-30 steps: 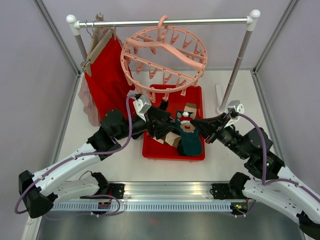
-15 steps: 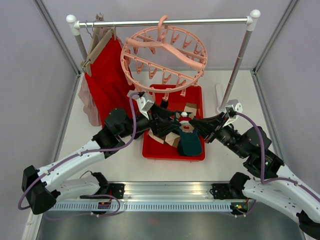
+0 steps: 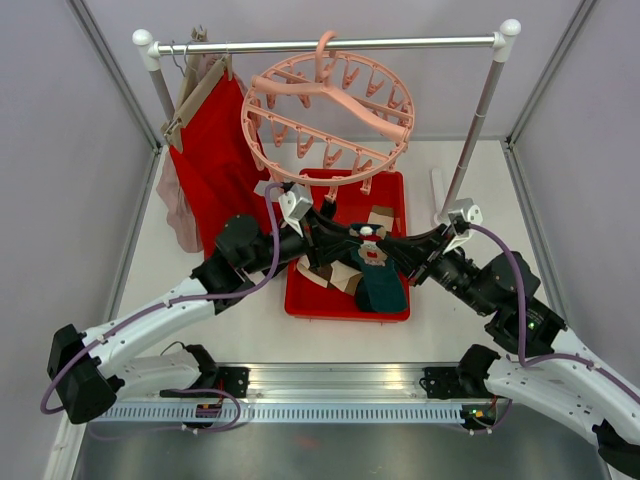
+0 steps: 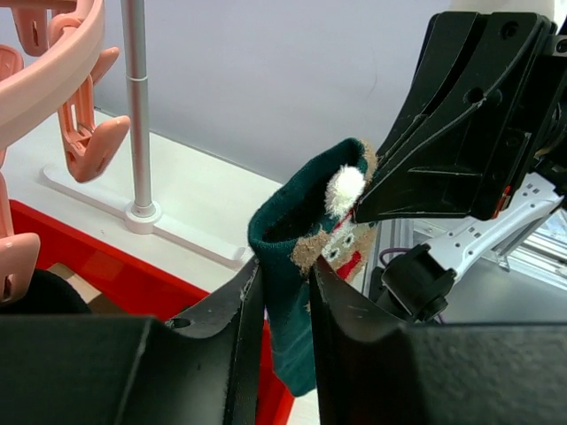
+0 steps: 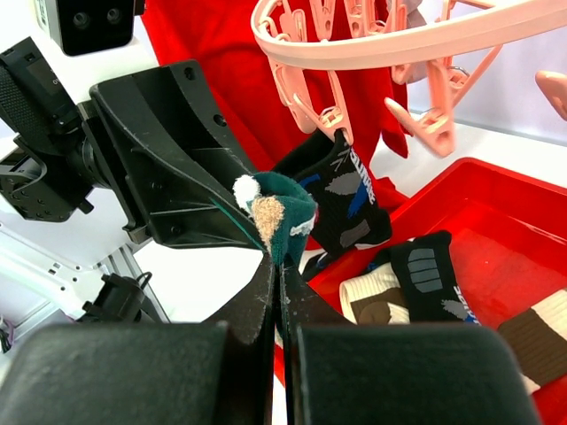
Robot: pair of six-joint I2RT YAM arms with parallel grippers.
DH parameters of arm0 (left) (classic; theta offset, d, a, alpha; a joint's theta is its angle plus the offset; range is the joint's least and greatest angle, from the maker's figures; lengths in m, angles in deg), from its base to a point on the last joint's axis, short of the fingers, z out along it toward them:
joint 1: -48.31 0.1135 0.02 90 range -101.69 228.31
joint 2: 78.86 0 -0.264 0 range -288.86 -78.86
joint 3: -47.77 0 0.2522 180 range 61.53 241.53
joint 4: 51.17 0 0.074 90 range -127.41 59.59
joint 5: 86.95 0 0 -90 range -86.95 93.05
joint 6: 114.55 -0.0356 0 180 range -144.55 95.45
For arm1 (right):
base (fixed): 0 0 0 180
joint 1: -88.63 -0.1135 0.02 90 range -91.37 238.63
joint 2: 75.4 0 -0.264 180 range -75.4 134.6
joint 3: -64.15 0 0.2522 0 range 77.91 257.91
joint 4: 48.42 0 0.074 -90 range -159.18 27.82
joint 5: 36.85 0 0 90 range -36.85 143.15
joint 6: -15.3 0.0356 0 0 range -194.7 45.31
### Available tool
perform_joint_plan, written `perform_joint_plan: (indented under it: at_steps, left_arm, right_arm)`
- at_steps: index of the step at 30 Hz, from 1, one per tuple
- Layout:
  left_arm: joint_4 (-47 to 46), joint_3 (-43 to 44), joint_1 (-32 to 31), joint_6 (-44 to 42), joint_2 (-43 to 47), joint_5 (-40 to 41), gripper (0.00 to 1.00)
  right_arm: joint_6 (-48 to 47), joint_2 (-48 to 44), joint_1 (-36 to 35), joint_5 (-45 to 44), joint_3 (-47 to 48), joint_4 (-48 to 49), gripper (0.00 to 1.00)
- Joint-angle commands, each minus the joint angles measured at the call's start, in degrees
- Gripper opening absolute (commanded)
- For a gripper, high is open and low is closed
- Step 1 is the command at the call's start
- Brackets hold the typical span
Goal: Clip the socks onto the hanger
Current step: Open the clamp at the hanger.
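Note:
A dark teal sock (image 3: pixel 380 282) with a red-white figure hangs over the red tray (image 3: pixel 345 312). My right gripper (image 3: pixel 388 246) is shut on its cuff; in the right wrist view (image 5: pixel 276 257) the fingers pinch the sock (image 5: pixel 288 212). My left gripper (image 3: pixel 348 236) is open, its jaws narrowly straddling the same sock (image 4: pixel 301 221) just below the cuff in the left wrist view (image 4: pixel 285 266). The pale-pink ring hanger (image 3: pixel 262 100) with dangling pegs hangs from the rail above and behind. Black socks (image 5: pixel 345 190) and a beige sock (image 5: pixel 376 297) lie in the tray.
The metal rail (image 3: pixel 400 43) stands on a right post (image 3: pixel 480 130) with a white foot. A red cloth (image 3: pixel 210 150) and a pink garment (image 3: pixel 180 215) hang on wooden hangers at the left, close to my left arm. Grey walls enclose the table.
My left gripper has barely moved, already at the teal sock, but its jaws have narrowed. The right gripper has held the sock nearly still.

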Motion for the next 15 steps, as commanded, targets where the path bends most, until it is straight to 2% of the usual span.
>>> perform_joint_plan:
  at_steps: [1,3,5,7,8,9,12,15]
  left_arm:
    - [-3.4,2.1,-0.4,1.1,-0.2,-0.3,0.28]
    - [-3.4,2.0,-0.5,0.6,-0.4,-0.9,0.18]
    - [-3.3,1.6,-0.7,-0.1,-0.4,-0.7,0.13]
    - [-3.3,1.0,-1.2,-1.9,-0.3,-0.2,0.05]
    - [-3.3,0.2,-1.6,-2.9,0.1,0.9,0.03]
    - [-3.3,-0.2,-2.5,-5.2,0.2,1.5,0.02]
    - [-4.9,-3.1,-4.7,-11.0,1.3,5.6,0.02]
    - [-5.9,-5.6,-6.8,-16.1,1.8,10.3,0.02]
  right_arm:
    - [0.0,0.2,0.0,-0.5,0.8,0.9,0.00]
    - [-0.2,0.2,0.0,-0.9,0.5,0.7,0.00]
    - [-0.7,0.3,0.1,-2.5,0.5,-0.2,0.00]
    - [-1.1,0.7,0.0,-5.7,0.5,-2.0,0.06]
    - [-1.4,0.8,0.1,-6.8,0.4,-2.7,0.11]
    - [-1.5,1.0,0.0,-10.0,0.4,-4.1,0.22]
    - [-2.4,1.6,0.1,-13.5,1.0,-5.9,0.40]
    - [-3.2,2.2,0.0,-17.1,2.2,-7.3,0.48]
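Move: The green reindeer sock's cuff sits between and just past my left fingertips, about 2 cm to that hand's right and level. My right hand pinches the cuff's other edge, the cuff's middle some 2 cm left of it and 1 cm ahead. From the right hand, the nearest hanger clip is about 10 cm ahead, 2 cm left and 3 cm up, and the hung black sock's cuff about 7 cm ahead and 10 cm left. I finish shutting my left fingers so they pinch the green sock's cuff, then draw that hand slightly back and about 2 cm down. Only once they are shut do I open my right fingers roughly halfway and let go, taking that hand about 3 cm down and 3 cm forward with some drift to the right, swinging it some 10 degrees clockwise, the fingers still around the sock. ##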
